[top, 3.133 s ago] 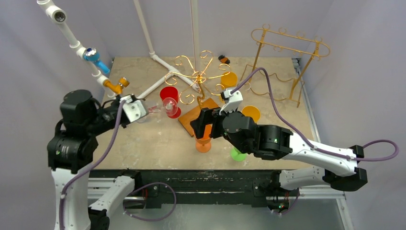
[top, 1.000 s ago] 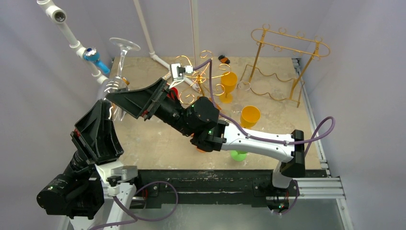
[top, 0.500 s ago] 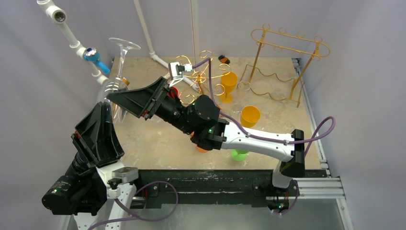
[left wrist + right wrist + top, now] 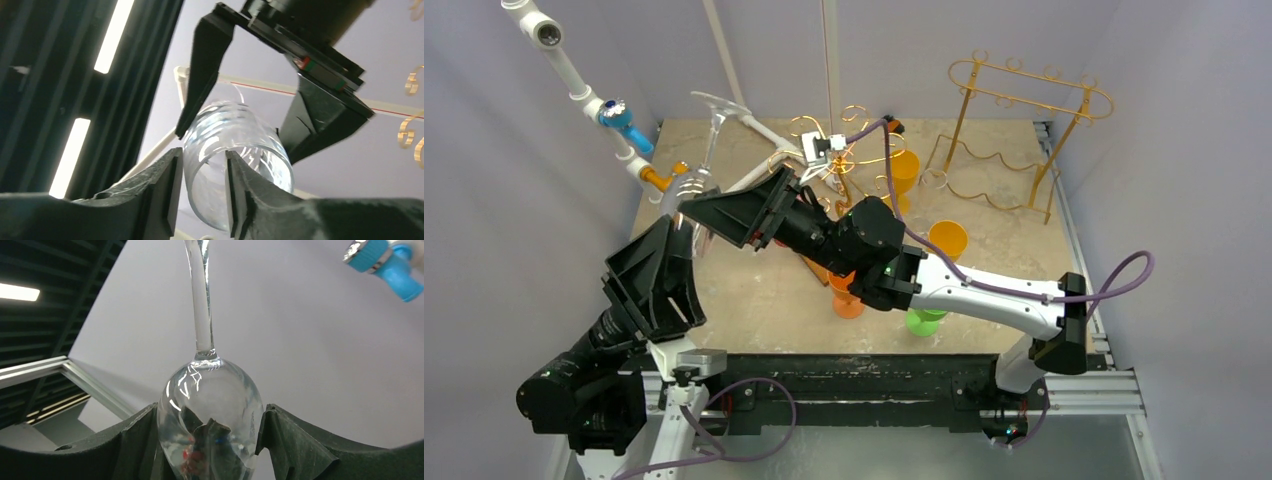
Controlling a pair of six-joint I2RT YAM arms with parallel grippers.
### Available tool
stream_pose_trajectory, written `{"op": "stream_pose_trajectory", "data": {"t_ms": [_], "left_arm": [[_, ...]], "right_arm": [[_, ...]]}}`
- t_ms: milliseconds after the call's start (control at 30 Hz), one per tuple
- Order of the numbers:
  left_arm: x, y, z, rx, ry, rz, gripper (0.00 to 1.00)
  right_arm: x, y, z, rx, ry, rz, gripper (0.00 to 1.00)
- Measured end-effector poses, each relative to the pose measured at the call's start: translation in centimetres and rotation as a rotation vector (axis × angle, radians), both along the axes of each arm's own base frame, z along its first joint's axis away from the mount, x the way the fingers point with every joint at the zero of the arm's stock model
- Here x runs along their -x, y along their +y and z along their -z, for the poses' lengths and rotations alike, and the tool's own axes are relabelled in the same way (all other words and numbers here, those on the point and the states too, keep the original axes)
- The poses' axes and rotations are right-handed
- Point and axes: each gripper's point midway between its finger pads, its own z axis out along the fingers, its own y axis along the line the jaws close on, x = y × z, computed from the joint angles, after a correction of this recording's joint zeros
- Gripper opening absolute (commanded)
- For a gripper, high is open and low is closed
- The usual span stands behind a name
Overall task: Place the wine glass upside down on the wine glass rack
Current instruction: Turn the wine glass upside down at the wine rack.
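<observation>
The clear wine glass (image 4: 709, 140) hangs upside down in the air at the left, foot on top. My right gripper (image 4: 692, 208) reaches in from the right and is shut on its bowl (image 4: 210, 395). In the right wrist view both fingers (image 4: 142, 440) press against the bowl's sides. My left gripper (image 4: 686, 224) comes up from below. It stands open, with one finger (image 4: 240, 195) inside the rim (image 4: 235, 145) and the other outside, clear of the glass wall. Two gold wire racks stand at the back, a scrolled tree (image 4: 844, 150) and a tall frame (image 4: 1031, 100).
Orange goblets (image 4: 902, 170) (image 4: 947, 240) stand mid-table, with an upright orange one (image 4: 848, 300) and a green one (image 4: 921, 322) nearer the front. A white pipe with a blue valve (image 4: 619, 118) slants down at the left, close to the raised glass. Grey walls enclose the table.
The left arm lifted the glass off the table and turned it upside down. In the last second both arms and the glass shifted right, the left fingers spread off the rim, and the right fingers narrowed onto the bowl.
</observation>
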Motion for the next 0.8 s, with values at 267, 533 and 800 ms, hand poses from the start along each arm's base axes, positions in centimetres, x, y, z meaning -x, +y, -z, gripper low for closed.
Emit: {"op": "stream_pose_trajectory", "data": {"t_ms": [267, 533, 800], "left_arm": [[-2.2, -1.1, 4.5, -0.122, 0.165, 0.009, 0.99], [-4.7, -1.4, 10.2, -0.199, 0.417, 0.012, 1.0], [-5.1, -1.5, 13.6, -0.191, 0.625, 0.04, 1.0]], "right_arm": [[-3.4, -1.8, 3.1, 0.147, -0.028, 0.11, 0.28], [-5.6, -6.2, 2.8, 0.239, -0.097, 0.238, 0.24], [-5.9, -12.3, 2.5, 0.393, -0.214, 0.396, 0.23]]}}
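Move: The right hand grips the upside-down wine glass's bowl. The hooks of the gold wine rack lie about 18 cm ahead of it, 17 cm to its right and 18 cm lower. The red goblet stands 19 cm ahead, 6 cm right, the orange goblet 6 cm ahead, 17 cm right, both some 47 cm below. From the left hand, at the glass's rim, the hooks are 20 cm ahead, 20 cm right, 17 cm lower. Left opens, sinking 14 cm; right carries the glass some 12 cm right, 6 forward, towards the rack. ##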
